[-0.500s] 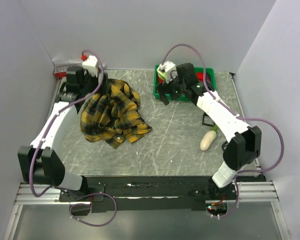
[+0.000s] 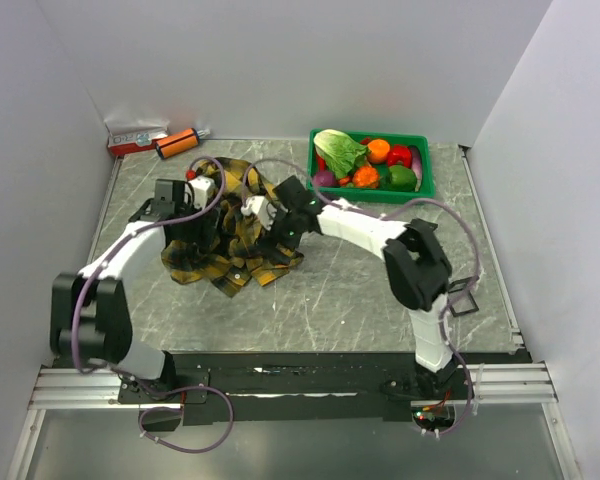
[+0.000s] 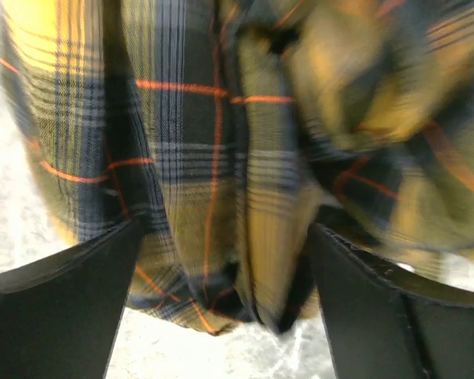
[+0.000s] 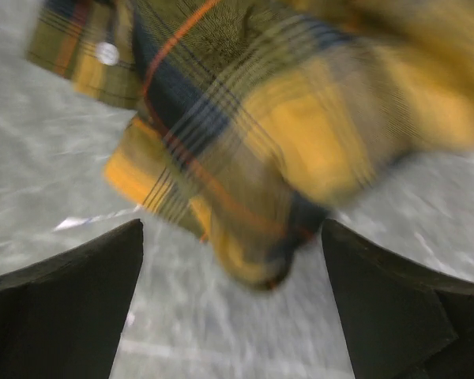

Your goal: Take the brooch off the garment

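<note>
The garment (image 2: pixel 242 262), a yellow-and-black plaid shirt with thin red lines, lies crumpled on the marble table left of centre. My left gripper (image 2: pixel 200 232) hangs open over its left part. In the left wrist view, folds of the garment (image 3: pixel 221 158) fill the space between the fingers of the left gripper (image 3: pixel 223 237). My right gripper (image 2: pixel 270 242) stands open at the shirt's right edge. In the right wrist view, a hem fold of the garment (image 4: pixel 245 142) lies between the spread fingers of the right gripper (image 4: pixel 231 237). A small white button (image 4: pixel 107 53) shows. The brooch is hidden.
A green basket (image 2: pixel 427 186) of vegetables stands at the back right. A red-and-white box (image 2: pixel 135 138) and an orange cylinder (image 2: pixel 177 143) lie at the back left. A small black frame (image 2: pixel 461 298) sits near the right edge. White walls enclose the table.
Both arms have come down from the back onto the shirt, the right one swinging left from the basket. The pale vegetable on the right of the table no longer shows.
</note>
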{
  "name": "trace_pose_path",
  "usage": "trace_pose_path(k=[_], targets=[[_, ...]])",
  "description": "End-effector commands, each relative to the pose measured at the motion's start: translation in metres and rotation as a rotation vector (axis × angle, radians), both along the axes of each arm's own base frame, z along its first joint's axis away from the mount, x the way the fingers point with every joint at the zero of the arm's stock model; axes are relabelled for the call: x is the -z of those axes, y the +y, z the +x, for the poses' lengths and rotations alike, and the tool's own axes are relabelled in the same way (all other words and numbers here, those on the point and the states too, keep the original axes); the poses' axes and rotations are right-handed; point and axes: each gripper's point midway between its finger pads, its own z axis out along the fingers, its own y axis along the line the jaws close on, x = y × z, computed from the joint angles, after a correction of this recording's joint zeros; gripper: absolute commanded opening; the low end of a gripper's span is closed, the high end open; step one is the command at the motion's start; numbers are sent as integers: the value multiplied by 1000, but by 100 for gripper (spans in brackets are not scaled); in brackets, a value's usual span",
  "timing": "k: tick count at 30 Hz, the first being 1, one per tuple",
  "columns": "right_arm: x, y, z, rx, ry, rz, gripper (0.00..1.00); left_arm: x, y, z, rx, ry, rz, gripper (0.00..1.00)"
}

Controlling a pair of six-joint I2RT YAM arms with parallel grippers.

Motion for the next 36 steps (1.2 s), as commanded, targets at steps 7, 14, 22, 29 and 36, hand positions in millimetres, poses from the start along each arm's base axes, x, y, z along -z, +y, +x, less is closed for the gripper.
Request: trace_pose_path(k=[7,14,22,29,36], targets=[[-48,-35,64,190,-165,0,0,16,54,21,-136,159,0,5],[-133,-114,31,243,-203,102,0,-92,108,26,-45,-126,1,1],[-153,-133,3,256,-192,137,0,-143,97,13,129,-125,57,8],[-140,-139,5,285,-143,131,0,-107,97,-8,164,-38,82,16],[-193,-168,21,391,-254,192,0,-184,96,-7,168,-175,124,1]])
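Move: The garment lies crumpled beneath both open grippers: its left folds are about 6 cm under the left hand and 1 cm to its left. Its right edge is some 4 cm below the right hand and 1 cm farther out. A white button is roughly 4 cm back and 7 cm left of the right hand, and the vegetable box about 20 cm ahead and 22 cm to its right. The orange tool lies some 22 cm ahead of the left hand and 2 cm left. The brooch can't be made out. The garment is pinched at both sides as the hands sink about 5 cm and shut their fingers. They then carry it steeply up by some 20 cm while parting, the left hand leftward and the right hand rightward, away from each other. Keeping hold, both then ease down about 4 cm, the left also drawing back a little; the right wrist turns clockwise by nearly 20 degrees. ##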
